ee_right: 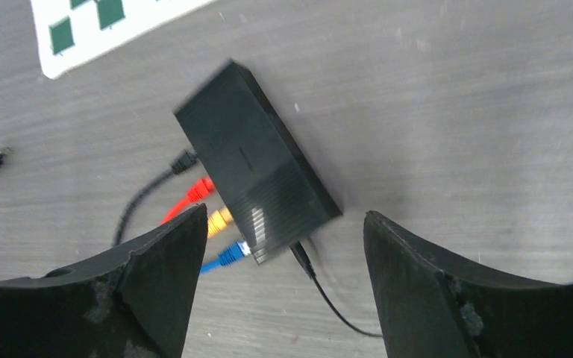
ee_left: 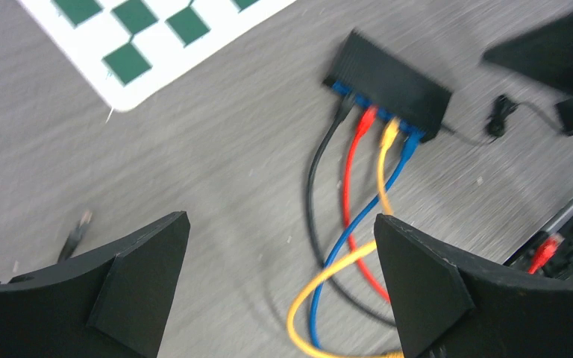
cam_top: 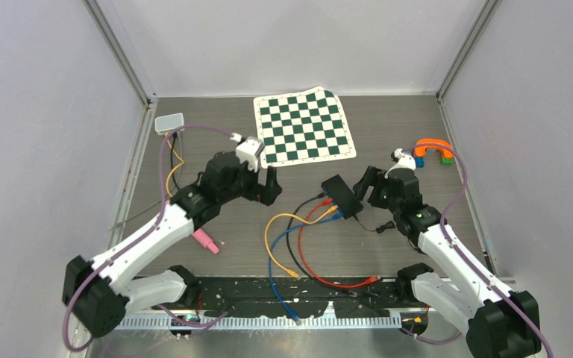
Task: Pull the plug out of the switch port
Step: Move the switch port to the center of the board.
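The black switch (cam_top: 342,195) lies mid-table with black, red, yellow and blue cables plugged into its left side. In the left wrist view the plugs sit in a row: black plug (ee_left: 343,106), red plug (ee_left: 365,116), yellow plug (ee_left: 390,131), blue plug (ee_left: 411,142). My left gripper (cam_top: 270,186) (ee_left: 280,220) is open, to the left of the switch (ee_left: 392,80) and apart from it, over the cable loops. My right gripper (cam_top: 363,185) (ee_right: 285,215) is open at the right of the switch (ee_right: 257,168), its fingers either side of the near corner, holding nothing.
A green-and-white checkered mat (cam_top: 304,127) lies at the back. A small white box (cam_top: 168,122) sits at the back left, a pink piece (cam_top: 206,241) at the front left, coloured blocks (cam_top: 434,151) at the right. The switch's thin black power cord (cam_top: 378,226) trails right.
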`<state>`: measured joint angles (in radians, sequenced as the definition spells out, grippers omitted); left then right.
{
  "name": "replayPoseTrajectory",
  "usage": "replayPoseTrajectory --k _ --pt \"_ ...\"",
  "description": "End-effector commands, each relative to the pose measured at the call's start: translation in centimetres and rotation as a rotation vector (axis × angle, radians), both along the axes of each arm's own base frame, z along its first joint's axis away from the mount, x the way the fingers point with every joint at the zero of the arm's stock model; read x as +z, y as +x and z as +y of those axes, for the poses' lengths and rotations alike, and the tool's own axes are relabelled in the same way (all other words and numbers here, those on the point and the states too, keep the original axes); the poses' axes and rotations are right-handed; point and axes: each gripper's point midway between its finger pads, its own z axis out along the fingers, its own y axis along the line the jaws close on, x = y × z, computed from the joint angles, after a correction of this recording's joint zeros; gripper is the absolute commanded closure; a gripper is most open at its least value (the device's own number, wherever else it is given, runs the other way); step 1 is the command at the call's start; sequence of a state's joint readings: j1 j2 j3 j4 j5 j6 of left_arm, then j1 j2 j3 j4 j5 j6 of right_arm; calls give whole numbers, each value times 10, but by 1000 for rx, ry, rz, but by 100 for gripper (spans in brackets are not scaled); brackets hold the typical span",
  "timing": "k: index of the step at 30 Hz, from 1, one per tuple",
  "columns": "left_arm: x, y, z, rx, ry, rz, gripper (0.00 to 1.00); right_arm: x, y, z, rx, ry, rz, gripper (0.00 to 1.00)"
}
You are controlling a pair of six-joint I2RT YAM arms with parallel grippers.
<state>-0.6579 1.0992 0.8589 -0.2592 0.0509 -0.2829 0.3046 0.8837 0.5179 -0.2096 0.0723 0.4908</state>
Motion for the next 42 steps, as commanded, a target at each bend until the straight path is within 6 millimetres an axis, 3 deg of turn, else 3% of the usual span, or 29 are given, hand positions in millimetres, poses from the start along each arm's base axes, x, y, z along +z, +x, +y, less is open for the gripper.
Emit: replayPoseTrajectory --k 1,3,7,10,13,20,27,42 --pt "28 18 -44 -178 -41 -17 1 -16 -12 0 -49 79 39 20" --pt "29 24 -67 -258 -73 2 1 -22 -12 -2 -50 82 49 24" --pt "1 49 -100 -301 -73 120 4 -30 -11 10 19 116 88 33" --pt "-11 64 -128 -348 -111 182 5 -42 -9 19 52 148 148 34" --pt "-28 71 -156 -408 -158 272 13 -48 -9 28 76 201 185 37" --pt "-64 89 -196 -425 -196 349 13 -56 -9 36 104 253 204 33" --pt "-85 98 -217 -426 -194 397 13 -67 -11 30 97 251 237 33" --pt "-136 86 -205 -357 -185 469 26 -78 7 31 123 250 258 42"
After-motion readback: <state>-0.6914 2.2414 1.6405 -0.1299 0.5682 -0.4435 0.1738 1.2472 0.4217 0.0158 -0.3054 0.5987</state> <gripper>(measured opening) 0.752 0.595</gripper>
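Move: The switch port's middle lies about 20 cm to my left hand's right, some 3 cm ahead and 17 cm below. From my right hand it is roughly 9 cm left, 2 cm ahead and 10 cm down. Its black plug sits about 5 cm left of the switch's middle and level with it, the blue plug about 5 cm nearer me and 1 cm left of that middle. The cord clip is some 6 cm back and 2 cm right of my right hand. I sweep my left hand about 20 cm right, also forward and mostly later down, to the switch port's far end, tipping its fingers about 30 degrees further down and turning them clockwise. I sink my right hand nearly 9 cm to the near end, after a slight draw back, easing left and rolling its left side up. Both grippers close partway around their ends of the switch. ##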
